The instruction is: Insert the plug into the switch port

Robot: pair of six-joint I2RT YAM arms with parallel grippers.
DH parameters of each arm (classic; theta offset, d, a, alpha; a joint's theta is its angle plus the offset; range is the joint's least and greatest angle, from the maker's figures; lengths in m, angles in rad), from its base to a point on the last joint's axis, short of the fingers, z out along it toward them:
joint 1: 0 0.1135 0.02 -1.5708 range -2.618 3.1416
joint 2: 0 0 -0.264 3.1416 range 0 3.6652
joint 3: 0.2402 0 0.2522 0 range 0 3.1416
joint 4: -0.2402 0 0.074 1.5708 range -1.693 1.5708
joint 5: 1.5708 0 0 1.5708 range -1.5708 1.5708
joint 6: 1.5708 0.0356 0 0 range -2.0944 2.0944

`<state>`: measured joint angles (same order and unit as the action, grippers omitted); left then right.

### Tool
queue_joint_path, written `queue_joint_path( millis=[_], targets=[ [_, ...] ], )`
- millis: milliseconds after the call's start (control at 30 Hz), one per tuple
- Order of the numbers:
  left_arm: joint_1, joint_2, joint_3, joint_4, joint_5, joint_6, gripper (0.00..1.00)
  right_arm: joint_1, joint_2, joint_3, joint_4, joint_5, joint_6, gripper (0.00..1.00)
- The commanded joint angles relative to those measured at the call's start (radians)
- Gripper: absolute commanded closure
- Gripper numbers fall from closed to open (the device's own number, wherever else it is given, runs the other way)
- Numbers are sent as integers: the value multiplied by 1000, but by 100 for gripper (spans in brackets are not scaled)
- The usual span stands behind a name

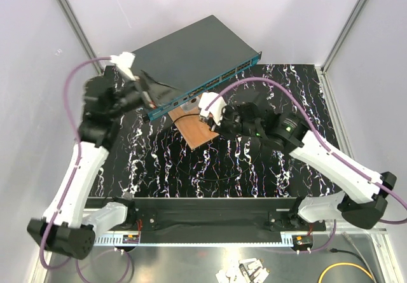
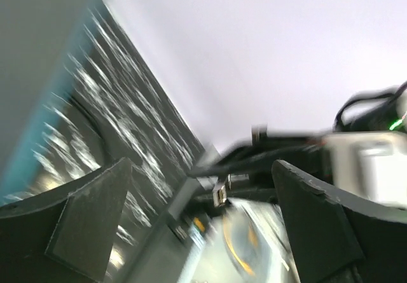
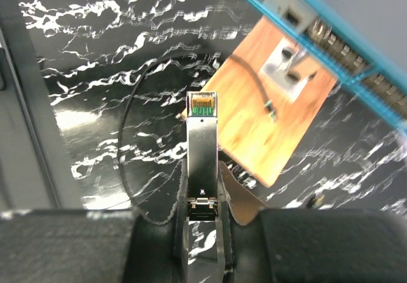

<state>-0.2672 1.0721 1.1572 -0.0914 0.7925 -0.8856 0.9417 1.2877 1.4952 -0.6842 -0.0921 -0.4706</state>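
My right gripper (image 3: 203,191) is shut on the plug (image 3: 203,137), a long silver metal connector with a green-and-gold tip. It points left and somewhat down above the marbled mat. A thin black cable (image 3: 127,137) loops beside it. In the top view the right gripper (image 1: 211,114) hovers over the wooden board, a short way in front of the switch (image 1: 191,51). The ports (image 3: 331,38) line its teal-blue front strip (image 1: 213,84). My left gripper (image 1: 145,91) is at the switch's left front corner. In the blurred left wrist view its jaws stand wide apart and empty, and the plug (image 2: 220,191) shows far off.
A wooden board (image 1: 194,129) lies on the black marbled mat (image 1: 254,168) just in front of the switch. It carries a small metal bracket (image 3: 289,70) and a short black lead (image 3: 257,89). White enclosure walls stand on the left, right and back.
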Motion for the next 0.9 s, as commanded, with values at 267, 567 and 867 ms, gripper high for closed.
queue_joint_path(
  millis=[267, 567, 867],
  targets=[
    [558, -261, -86, -111, -73, -24, 1, 5, 238, 278, -182, 255, 464, 100],
    [602, -258, -238, -117, -105, -9, 1, 5, 367, 412, -209, 236, 648, 100],
    [589, -163, -327, 36, -61, -88, 6, 5, 386, 343, -149, 310, 633, 100]
  ],
)
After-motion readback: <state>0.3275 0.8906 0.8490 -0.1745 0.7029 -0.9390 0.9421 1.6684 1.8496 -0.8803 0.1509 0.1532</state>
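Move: The right gripper already holds the plug. The switch port for it lies roughly 13 cm ahead of that hand, 9 cm to its left and 8 cm lower. The wooden board's middle is some 15 cm ahead, 2 cm left and 28 cm below; the loose cable end on it is about 18 cm ahead, 1 cm left and 27 cm down. From the open, empty left gripper the port is about 10 cm ahead, 2 cm right and 15 cm below. Keep the plug pinched in the right gripper and carry it forward and left, about 5 cm each way and a little lower overall, dipping early, towards the switch port; swing the wrist some 30 degrees clockwise and tip it further down so the plug faces the port row. Meanwhile sweep the open left gripper left about 18 cm, rising briefly and then sinking, turning it counter-clockwise clear of the port. ##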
